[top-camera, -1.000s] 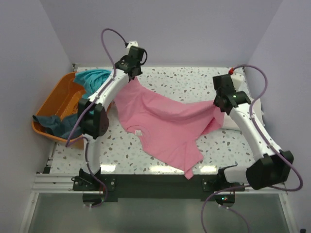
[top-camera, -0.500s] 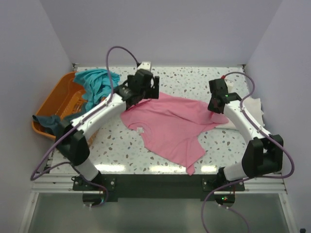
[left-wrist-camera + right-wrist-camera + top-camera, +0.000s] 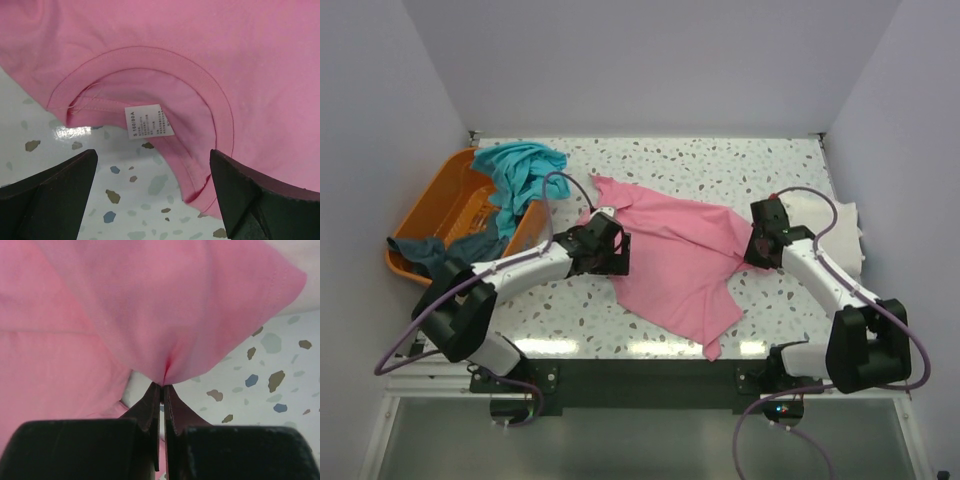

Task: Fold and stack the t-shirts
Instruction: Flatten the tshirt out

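The pink t-shirt [image 3: 670, 250] lies spread across the middle of the table, collar toward the left. My left gripper [image 3: 605, 250] hovers over that collar, open and holding nothing. In the left wrist view the collar's white size label [image 3: 149, 121] lies just beyond my left gripper [image 3: 152, 200], and speckled table shows between the fingers. My right gripper [image 3: 760, 245] is shut on a pinched fold at the shirt's right edge. In the right wrist view the pink cloth [image 3: 150, 305] bunches at the closed tips of the right gripper [image 3: 162, 385].
An orange basket [image 3: 445, 205] stands at the left edge, with a teal t-shirt [image 3: 520, 168] draped over its far rim and a dark slate-blue one [image 3: 430, 255] hanging over its near rim. A cream-white t-shirt [image 3: 830, 222] lies at the right edge, behind my right arm.
My left gripper has opened and let go of the pink shirt, then moved down and nearer, to the collar. The lifted shirt's left part has dropped. My right gripper sank well down, still gripping.
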You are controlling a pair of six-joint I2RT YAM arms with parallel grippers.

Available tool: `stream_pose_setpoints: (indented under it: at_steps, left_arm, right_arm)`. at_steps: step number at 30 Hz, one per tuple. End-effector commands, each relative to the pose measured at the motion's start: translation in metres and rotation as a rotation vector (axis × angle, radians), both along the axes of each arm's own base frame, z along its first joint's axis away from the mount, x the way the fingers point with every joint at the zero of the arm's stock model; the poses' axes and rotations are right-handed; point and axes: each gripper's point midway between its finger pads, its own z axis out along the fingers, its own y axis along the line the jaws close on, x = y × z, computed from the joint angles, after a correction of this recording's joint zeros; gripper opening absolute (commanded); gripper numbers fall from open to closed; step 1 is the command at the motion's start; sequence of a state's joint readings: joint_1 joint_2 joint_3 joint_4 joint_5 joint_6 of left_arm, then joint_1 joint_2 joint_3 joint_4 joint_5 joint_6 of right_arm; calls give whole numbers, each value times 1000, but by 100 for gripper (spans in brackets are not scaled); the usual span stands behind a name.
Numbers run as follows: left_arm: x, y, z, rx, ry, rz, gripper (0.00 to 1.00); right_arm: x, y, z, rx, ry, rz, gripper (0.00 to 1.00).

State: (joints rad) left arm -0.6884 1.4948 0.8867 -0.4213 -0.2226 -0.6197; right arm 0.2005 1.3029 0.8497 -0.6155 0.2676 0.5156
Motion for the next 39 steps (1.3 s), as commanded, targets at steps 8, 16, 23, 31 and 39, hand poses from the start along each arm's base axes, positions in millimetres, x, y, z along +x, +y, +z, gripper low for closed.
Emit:
stream_pose_setpoints:
  at_steps: [8, 16, 23, 31, 39]
  left_arm:
    - [59, 11, -47, 54, 57, 123, 100]
    - [150, 37, -65, 139, 55, 188, 100]
    - [268, 16, -43, 116, -16, 154, 100]
    - [201, -22, 87, 41, -210, 32, 100]
    - [26, -7, 81, -98, -177, 22, 100]
  right_arm:
    - [-14, 25, -22, 151, 7, 52, 0]
    - [-28, 50, -29, 221, 5, 117, 0]
    - [-38, 83, -29, 229, 21, 216, 0]
    - [-33, 60, -3, 130, -50, 145, 0]
    - [-44, 51, 7, 118, -74, 128, 0]
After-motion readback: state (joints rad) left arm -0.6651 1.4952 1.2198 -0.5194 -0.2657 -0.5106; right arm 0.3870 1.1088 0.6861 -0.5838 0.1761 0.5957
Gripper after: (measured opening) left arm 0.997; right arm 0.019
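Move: The pink shirt's collar lies about 5 cm ahead of the open left fingers, 1 cm left and 4 cm below; the shirt's middle is about 13 cm right and 3 cm ahead, the turquoise shirt some 28 cm left and 20 cm ahead. The right hand pinches a corner: the shirt's middle lies about 22 cm left, 6 cm ahead and 5 cm below it, the white stack 17 cm right and 9 cm ahead. Low across the shirt, the open left hand sweeps 30 cm forward, returns rising; right keeps pinching, easing left-back. ##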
